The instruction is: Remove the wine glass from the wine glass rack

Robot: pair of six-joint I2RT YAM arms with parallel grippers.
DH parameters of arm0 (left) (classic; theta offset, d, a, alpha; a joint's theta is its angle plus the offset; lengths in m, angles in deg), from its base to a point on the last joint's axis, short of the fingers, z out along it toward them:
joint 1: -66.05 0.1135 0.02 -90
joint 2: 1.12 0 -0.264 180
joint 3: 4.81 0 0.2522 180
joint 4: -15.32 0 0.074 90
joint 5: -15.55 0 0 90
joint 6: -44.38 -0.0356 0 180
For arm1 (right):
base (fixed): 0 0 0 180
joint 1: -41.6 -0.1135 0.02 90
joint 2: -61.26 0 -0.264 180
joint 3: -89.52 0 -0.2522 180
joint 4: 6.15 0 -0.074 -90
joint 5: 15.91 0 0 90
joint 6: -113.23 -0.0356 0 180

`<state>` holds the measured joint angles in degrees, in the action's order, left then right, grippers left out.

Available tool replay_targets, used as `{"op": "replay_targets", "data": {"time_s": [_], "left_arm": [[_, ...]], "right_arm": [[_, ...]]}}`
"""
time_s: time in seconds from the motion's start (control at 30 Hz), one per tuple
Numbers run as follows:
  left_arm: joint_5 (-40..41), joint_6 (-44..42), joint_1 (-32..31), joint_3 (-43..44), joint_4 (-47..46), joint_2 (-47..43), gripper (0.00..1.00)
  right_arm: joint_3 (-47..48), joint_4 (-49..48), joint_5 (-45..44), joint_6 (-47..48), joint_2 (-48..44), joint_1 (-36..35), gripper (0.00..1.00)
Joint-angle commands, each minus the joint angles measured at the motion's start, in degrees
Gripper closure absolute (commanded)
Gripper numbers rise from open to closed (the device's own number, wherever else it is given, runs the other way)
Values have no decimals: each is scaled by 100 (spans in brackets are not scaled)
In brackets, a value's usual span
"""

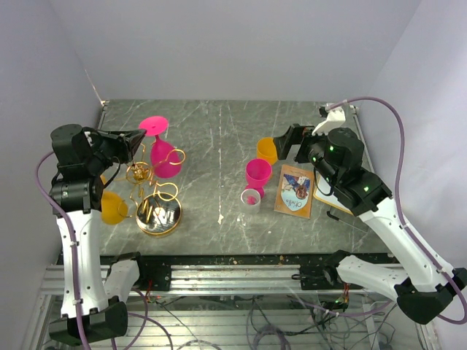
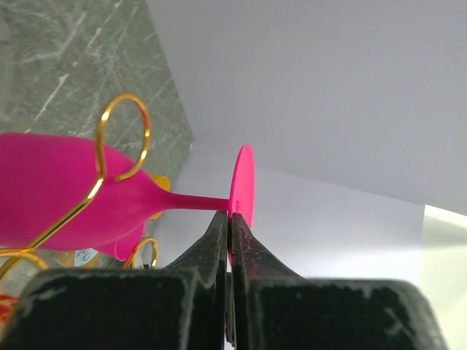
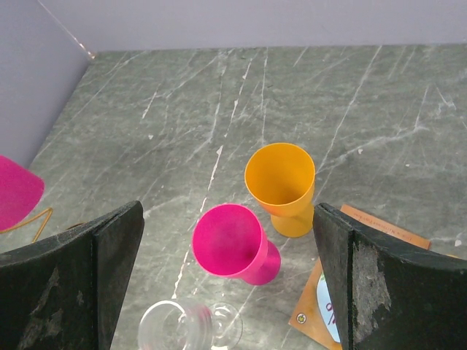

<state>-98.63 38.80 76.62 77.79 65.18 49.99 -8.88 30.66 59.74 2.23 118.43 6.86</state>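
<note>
A pink wine glass (image 1: 166,159) hangs bowl-down from my left gripper by the gold wine glass rack (image 1: 159,215), its stem clear of the loop-ended arm (image 2: 124,138). My left gripper (image 1: 139,138) is shut on the lower edge of the glass's round foot (image 2: 243,182). In the left wrist view the pink bowl (image 2: 51,186) lies to the left and the two black fingers (image 2: 211,244) pinch the thin foot between them. An orange wine glass (image 1: 112,208) hangs on the rack's left side. My right gripper (image 1: 286,142) stands open and empty above the cups at the right.
A pink cup (image 3: 233,244), an orange cup (image 3: 281,186) and a clear cup (image 3: 179,328) stand mid-table under the right gripper. A printed card (image 1: 295,189) lies to their right. The grey back wall stands close behind the rack.
</note>
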Motion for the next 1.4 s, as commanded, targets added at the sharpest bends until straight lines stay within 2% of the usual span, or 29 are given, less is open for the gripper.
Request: {"op": "replay_targets", "data": {"time_s": [0.0,0.17,0.43,0.67,0.8,0.9,1.07,1.23,1.37], "left_arm": [[-665,-44,24,65,-812,77,93],[-846,-223,26,276,-877,261,93],[-1281,-70,15,197,-1823,438,93],[-1634,477,-193,12,-3428,613,93],[-1866,698,-454,234,-4231,848,93],[-2072,1096,-671,234,-5309,972,93],[-2316,2031,-987,1,-7130,969,93],[-2223,2827,-1083,-410,-8475,647,93],[-2101,3240,-1320,-694,-9119,350,93]], "right_arm": [[186,20,-9,-33,5,-17,0],[223,38,2,-60,15,-20,0],[354,188,11,-158,25,-15,0],[504,339,182,-487,26,-21,0],[543,177,752,-747,39,-19,0],[465,-206,1380,-1040,37,-15,0],[98,-1571,2788,-1821,113,-18,1],[-474,-4125,4079,-3081,377,-18,0],[-789,-6327,4952,-4319,770,-30,1]]}}
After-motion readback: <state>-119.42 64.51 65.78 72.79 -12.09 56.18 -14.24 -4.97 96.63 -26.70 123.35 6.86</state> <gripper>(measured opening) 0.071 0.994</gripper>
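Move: The left fingers already pinch the pink wine glass by its foot. The glass's middle hangs about 3 cm back, 4 cm right and 7 cm below them; the rack's hub is some 11 cm back, 3 cm left and 9 cm below. The open right gripper is about 40 cm to the right, level. From the right hand, the held glass lies some 36 cm left, 3 cm back, 7 cm lower; 28 cm below, the yellow glass is 5 cm ahead, 2 cm left, the standing pink glass 3 cm back, 3 cm left. Left hand, still pinching the foot, rises about 18 cm, rightward, fingers tipping up; open right hand comes left. ##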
